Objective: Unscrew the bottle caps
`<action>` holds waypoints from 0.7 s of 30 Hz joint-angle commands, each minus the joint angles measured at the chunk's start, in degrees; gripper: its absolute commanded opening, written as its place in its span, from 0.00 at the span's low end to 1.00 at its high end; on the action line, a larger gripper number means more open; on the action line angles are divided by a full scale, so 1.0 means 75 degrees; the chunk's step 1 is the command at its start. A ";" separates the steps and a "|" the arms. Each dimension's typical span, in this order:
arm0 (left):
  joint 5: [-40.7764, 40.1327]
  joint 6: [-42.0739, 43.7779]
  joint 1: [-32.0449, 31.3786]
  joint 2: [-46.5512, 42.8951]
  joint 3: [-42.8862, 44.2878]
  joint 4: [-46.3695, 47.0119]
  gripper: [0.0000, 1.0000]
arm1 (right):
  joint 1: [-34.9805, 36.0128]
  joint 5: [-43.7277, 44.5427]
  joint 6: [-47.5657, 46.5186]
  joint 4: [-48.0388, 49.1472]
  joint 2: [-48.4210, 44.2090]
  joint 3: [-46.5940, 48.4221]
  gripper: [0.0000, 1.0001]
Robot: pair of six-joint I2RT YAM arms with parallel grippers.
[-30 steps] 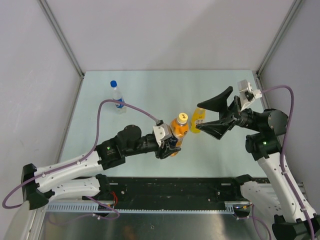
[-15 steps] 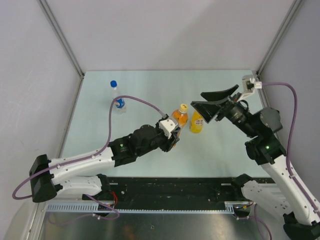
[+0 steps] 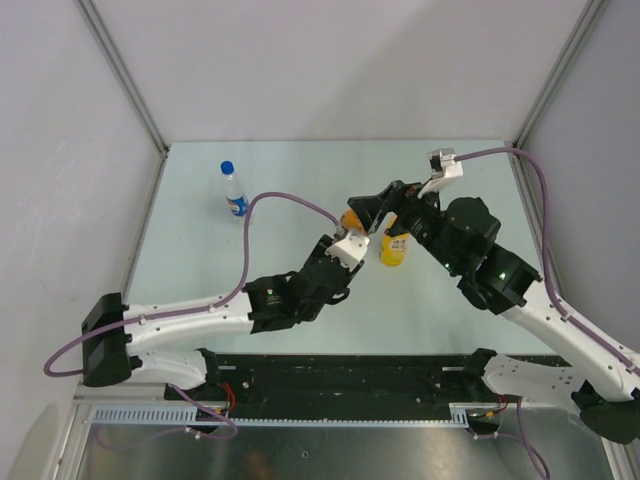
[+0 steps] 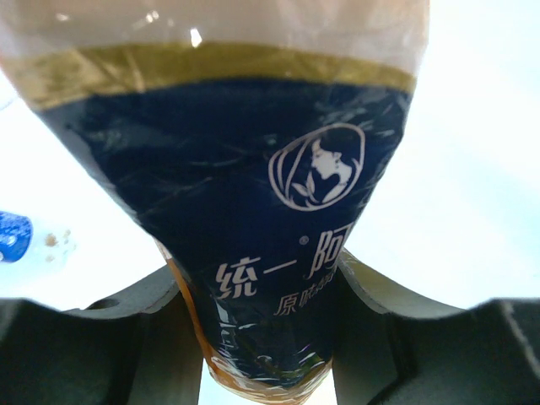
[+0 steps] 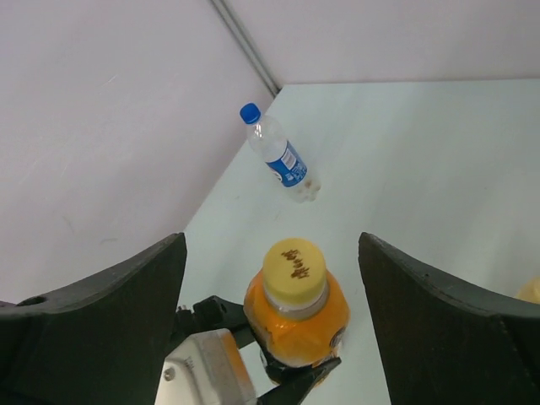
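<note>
My left gripper [image 4: 266,337] is shut on the lower body of the dark-labelled orange bottle [image 4: 253,194] and holds it above the table. The bottle's yellow cap [image 5: 294,266] points up into the right wrist view. My right gripper [image 5: 270,245] is open, one finger on each side of the cap and apart from it. In the top view the right gripper [image 3: 383,212] hangs over the orange bottle [image 3: 350,220]. The tall yellow bottle [image 3: 393,248] stands just right of them, its top hidden by the gripper. A clear bottle [image 3: 233,192] with a blue cap [image 3: 227,168] stands at the far left.
Grey walls close in the table [image 3: 300,170] at the back and on both sides. The left arm's purple cable [image 3: 270,200] loops above the table between the clear bottle and the held bottle. The yellow bottle [image 5: 531,291] shows at the right edge of the right wrist view.
The left arm has carried the orange bottle a little down and toward the back. The right gripper has swung left from beside the yellow bottle to over the orange bottle's cap, its jaws narrowing slightly.
</note>
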 commanded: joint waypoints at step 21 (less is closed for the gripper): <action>-0.1383 -0.0153 -0.0072 0.0234 0.0615 -0.0369 0.00 | 0.0542 0.1461 -0.0247 -0.0131 0.0586 0.0599 0.23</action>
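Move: Just below the right hand's part-closed fingers, about 2 cm down, 1 cm ahead and 1 cm to the right, is the yellow cap of the orange bottle. From the left hand, which holds that bottle by its body, the cap lies some 13 cm up, 3 cm ahead and 3 cm right. Some 20 cm lower than the right hand, the yellow bottle stands about 8 cm ahead and 8 cm right, the blue-capped bottle roughly 23 cm ahead and 30 cm left. Closing from nearly wide to about a third open, the right fingers come down some 2 cm, easing forward and slightly left, and pinch the yellow cap from both sides. The left hand keeps its grip on the orange bottle and first shifts it about 2 cm left and a little forward, turning slightly counter-clockwise, then holds still. ##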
